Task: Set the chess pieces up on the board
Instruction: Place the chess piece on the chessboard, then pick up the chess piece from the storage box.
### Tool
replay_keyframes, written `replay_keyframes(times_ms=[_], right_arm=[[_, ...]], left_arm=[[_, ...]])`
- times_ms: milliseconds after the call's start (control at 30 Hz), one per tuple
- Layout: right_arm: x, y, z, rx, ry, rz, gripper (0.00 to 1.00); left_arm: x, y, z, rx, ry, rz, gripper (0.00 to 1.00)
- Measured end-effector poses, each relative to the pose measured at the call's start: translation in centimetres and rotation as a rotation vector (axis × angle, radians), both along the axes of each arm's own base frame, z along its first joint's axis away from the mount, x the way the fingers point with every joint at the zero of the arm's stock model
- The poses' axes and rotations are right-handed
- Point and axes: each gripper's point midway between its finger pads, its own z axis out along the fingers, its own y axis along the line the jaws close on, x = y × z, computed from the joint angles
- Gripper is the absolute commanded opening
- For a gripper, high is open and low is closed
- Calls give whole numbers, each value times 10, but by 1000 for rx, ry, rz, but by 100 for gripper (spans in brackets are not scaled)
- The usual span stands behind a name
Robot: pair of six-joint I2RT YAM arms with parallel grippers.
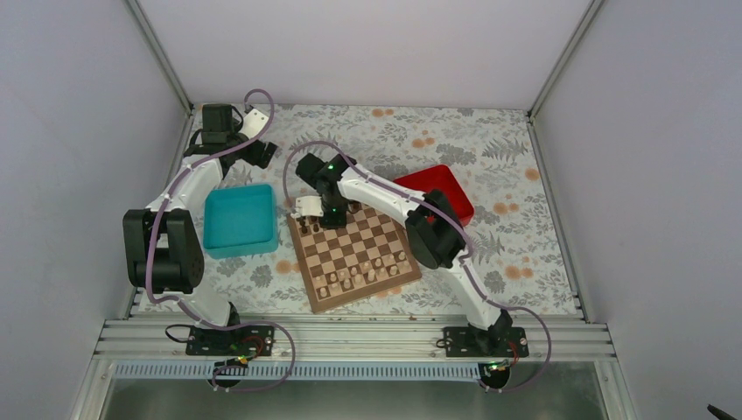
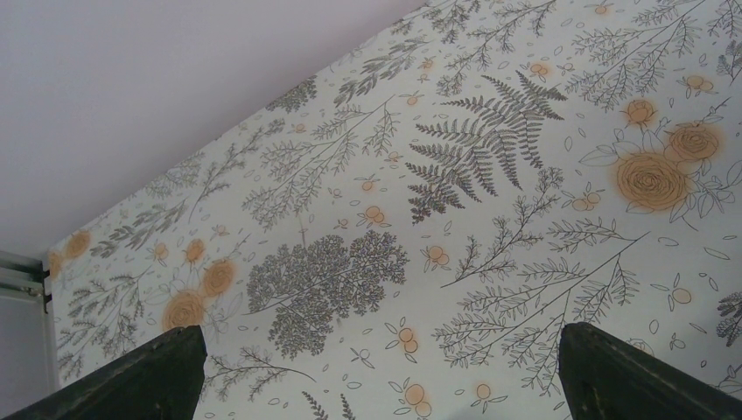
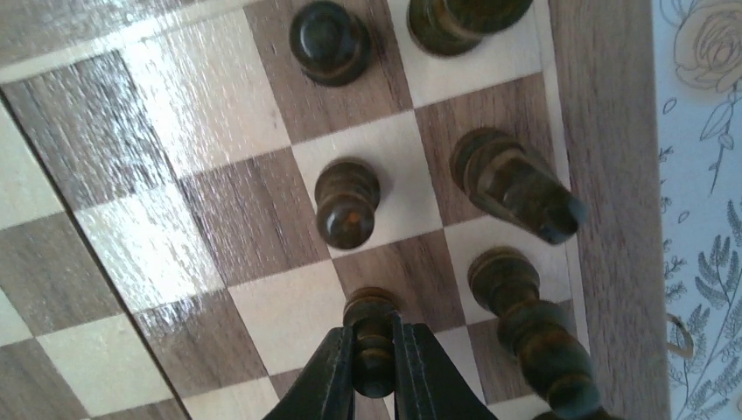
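Note:
The board [image 1: 346,250] lies at the table's middle, turned at a slight angle. In the right wrist view, dark brown chess pieces stand on its squares near the tan border: a pawn [image 3: 346,203], another pawn [image 3: 330,41], and taller pieces [image 3: 516,184] [image 3: 534,337]. My right gripper [image 3: 374,350] is shut on one dark pawn [image 3: 373,325], whose base is over a dark square. I cannot tell whether the base touches the square. From above, the right gripper [image 1: 331,214] hovers at the board's far left corner. My left gripper [image 2: 378,337] is open and empty over the floral cloth, far from the board.
A teal tray [image 1: 239,219] sits left of the board and a red tray [image 1: 437,188] behind its right side. Pale cream chessmen [image 1: 359,278] fill the board's near rows. Grey walls enclose the table on three sides.

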Motion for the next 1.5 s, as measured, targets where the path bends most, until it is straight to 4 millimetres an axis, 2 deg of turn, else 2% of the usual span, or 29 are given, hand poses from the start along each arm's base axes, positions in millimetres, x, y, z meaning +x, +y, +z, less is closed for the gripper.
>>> replay_keyframes(times_ms=[333, 533, 733, 933, 1067, 1167, 1267, 1300, 1367, 1433, 1500], right_arm=[[10, 4, -2, 1, -37, -4, 11], [10, 4, -2, 0, -38, -1, 19], [9, 4, -2, 1, -36, -2, 32], [10, 4, 3, 4, -42, -9, 34], [8, -2, 26, 18, -48, -25, 35], [9, -13, 68, 68, -79, -51, 39], [16, -44, 129, 157, -146, -106, 41], [22, -61, 150, 187, -175, -144, 42], [40, -100, 180, 226, -228, -232, 43], [65, -154, 195, 232, -278, -362, 43], [85, -209, 185, 195, -290, -493, 43]], left_arm=[[0, 0, 0, 0, 0, 0, 100], [0, 0, 0, 0, 0, 0, 100], [0, 0, 0, 0, 0, -1, 100], [0, 0, 0, -1, 0, -1, 100], [0, 0, 0, -1, 0, -1, 100], [0, 0, 0, 0, 0, -1, 100], [-1, 0, -1, -2, 2, -2, 100], [-1, -1, -1, -3, 3, -4, 100], [-2, -1, -2, -5, 5, -6, 100], [-2, -2, -2, -7, 6, -8, 100], [-2, -2, -2, -9, 6, -10, 100]])
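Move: Some 1 cm ahead of the right hand and 3 cm below lies the target square for the dark piece already in its fingers. The nearest dark pawn stands about 3 cm to the hand's left, level with it. A taller back-row piece stands 3 cm ahead and 1 cm left, and the red box's middle is some 4 cm ahead and 25 cm right. From the left hand, the square is about 15 cm back, 16 cm right and well below. Easing about 1 cm forward with the dark piece, the right hand settles over its square, stays there and opens its fingers to let go. It then lifts clear, slowly at first, and sweeps fast to the right and somewhat forward, some 20 cm across and nearly as much up, turning about 30 degrees clockwise, fingers tilting forward, to come high over the red box. ##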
